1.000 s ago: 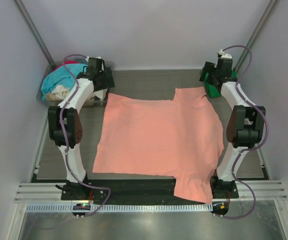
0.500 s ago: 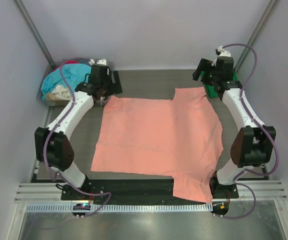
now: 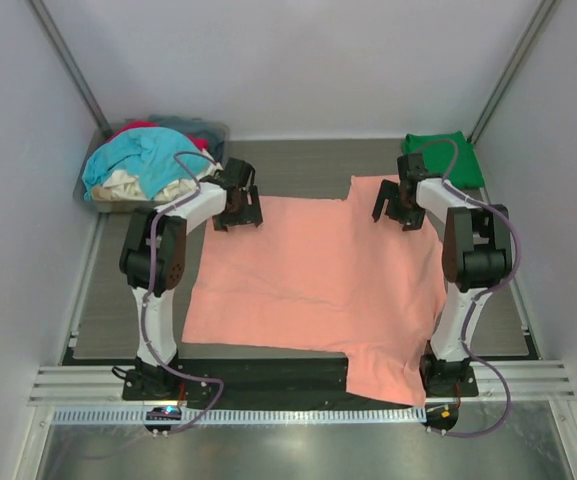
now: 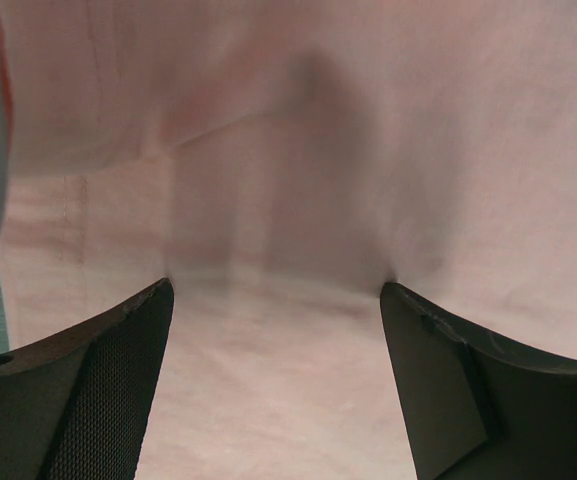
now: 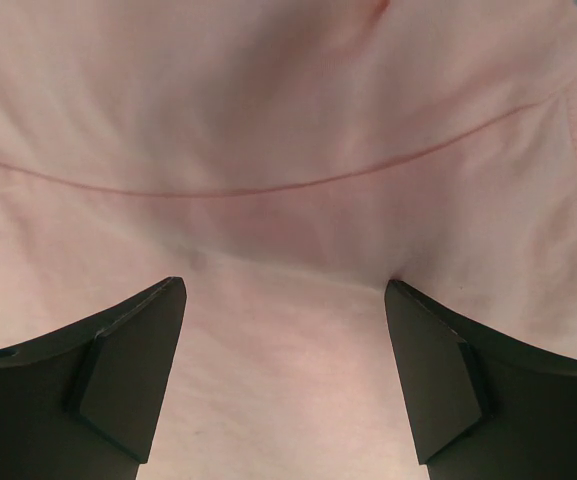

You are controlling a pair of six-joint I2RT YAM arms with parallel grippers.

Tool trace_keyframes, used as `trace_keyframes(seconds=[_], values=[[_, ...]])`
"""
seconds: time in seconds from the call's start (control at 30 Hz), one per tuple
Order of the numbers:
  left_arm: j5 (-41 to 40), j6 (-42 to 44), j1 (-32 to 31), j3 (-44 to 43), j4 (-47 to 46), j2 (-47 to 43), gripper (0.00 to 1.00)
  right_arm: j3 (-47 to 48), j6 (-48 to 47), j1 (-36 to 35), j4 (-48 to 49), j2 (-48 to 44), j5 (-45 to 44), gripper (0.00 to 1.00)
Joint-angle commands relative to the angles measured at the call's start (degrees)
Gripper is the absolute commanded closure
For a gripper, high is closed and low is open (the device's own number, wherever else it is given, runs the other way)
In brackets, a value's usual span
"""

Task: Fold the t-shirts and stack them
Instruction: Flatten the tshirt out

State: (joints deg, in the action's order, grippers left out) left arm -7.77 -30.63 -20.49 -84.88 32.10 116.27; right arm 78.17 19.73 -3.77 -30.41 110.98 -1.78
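A salmon-pink t-shirt (image 3: 318, 280) lies spread flat across the middle of the table. My left gripper (image 3: 238, 212) stands on its far left corner, and my right gripper (image 3: 396, 208) on its far right part near the sleeve. In the left wrist view the left gripper (image 4: 276, 290) is open wide, both tips pressing into the pink cloth (image 4: 368, 120). The right gripper (image 5: 286, 285) is open the same way, tips down on pink cloth (image 5: 268, 120) just below a seam. A folded dark green t-shirt (image 3: 443, 155) lies at the back right.
A grey tub (image 3: 218, 130) at the back left holds a heap of turquoise (image 3: 143, 155), cream (image 3: 118, 183) and red (image 3: 138, 126) shirts. The pink shirt's near sleeve (image 3: 388, 375) hangs over the table's front edge by the right arm's base.
Both arms have come down from the back corners onto the far edge of the pink shirt. The green shirt, earlier partly covered by the right arm, now shows fully.
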Motion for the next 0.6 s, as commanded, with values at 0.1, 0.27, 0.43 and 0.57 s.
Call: trace_keyframes(seconds=[0.1, 0.27, 0.43, 0.57], values=[[-0.76, -1.45, 1.15, -9.76, 0.6, 7.56, 0.15, 8.65, 0.23, -0.27, -3.24, 7.65, -2.87, 0.13], [-0.32, -2.15, 3.35, -13.73, 1.12, 12.22, 0.16, 17.7, -0.83, -0.27, -5.88, 14.52, -3.23, 0.13], [0.56, -1.71, 5.8, -20.38, 1.74, 15.82, 0.16, 29.89, -0.83, -0.27, -9.3, 24.43, -2.26, 0.14], [2.67, -2.24, 8.8, -30.91, 5.68, 21.79, 0.16, 41.33, -0.65, -0.27, -11.59, 31.29, -1.12, 0.14]])
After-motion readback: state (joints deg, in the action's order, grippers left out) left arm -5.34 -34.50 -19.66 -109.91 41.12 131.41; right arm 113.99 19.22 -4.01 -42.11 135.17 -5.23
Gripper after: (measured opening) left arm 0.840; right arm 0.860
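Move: Both hands rest open on the t-shirt. From the left hand, its far edge lies about 6 cm straight ahead and the clothes bin 14 cm ahead, 23 cm left. From the right hand, the t-shirt's far edge is about 11 cm straight ahead, and the folded green cloth 14 cm ahead, 13 cm right. Pressing with open fingers, both hands drag the t-shirt forward, right about 10 cm, left about 7 and slightly rightward. ##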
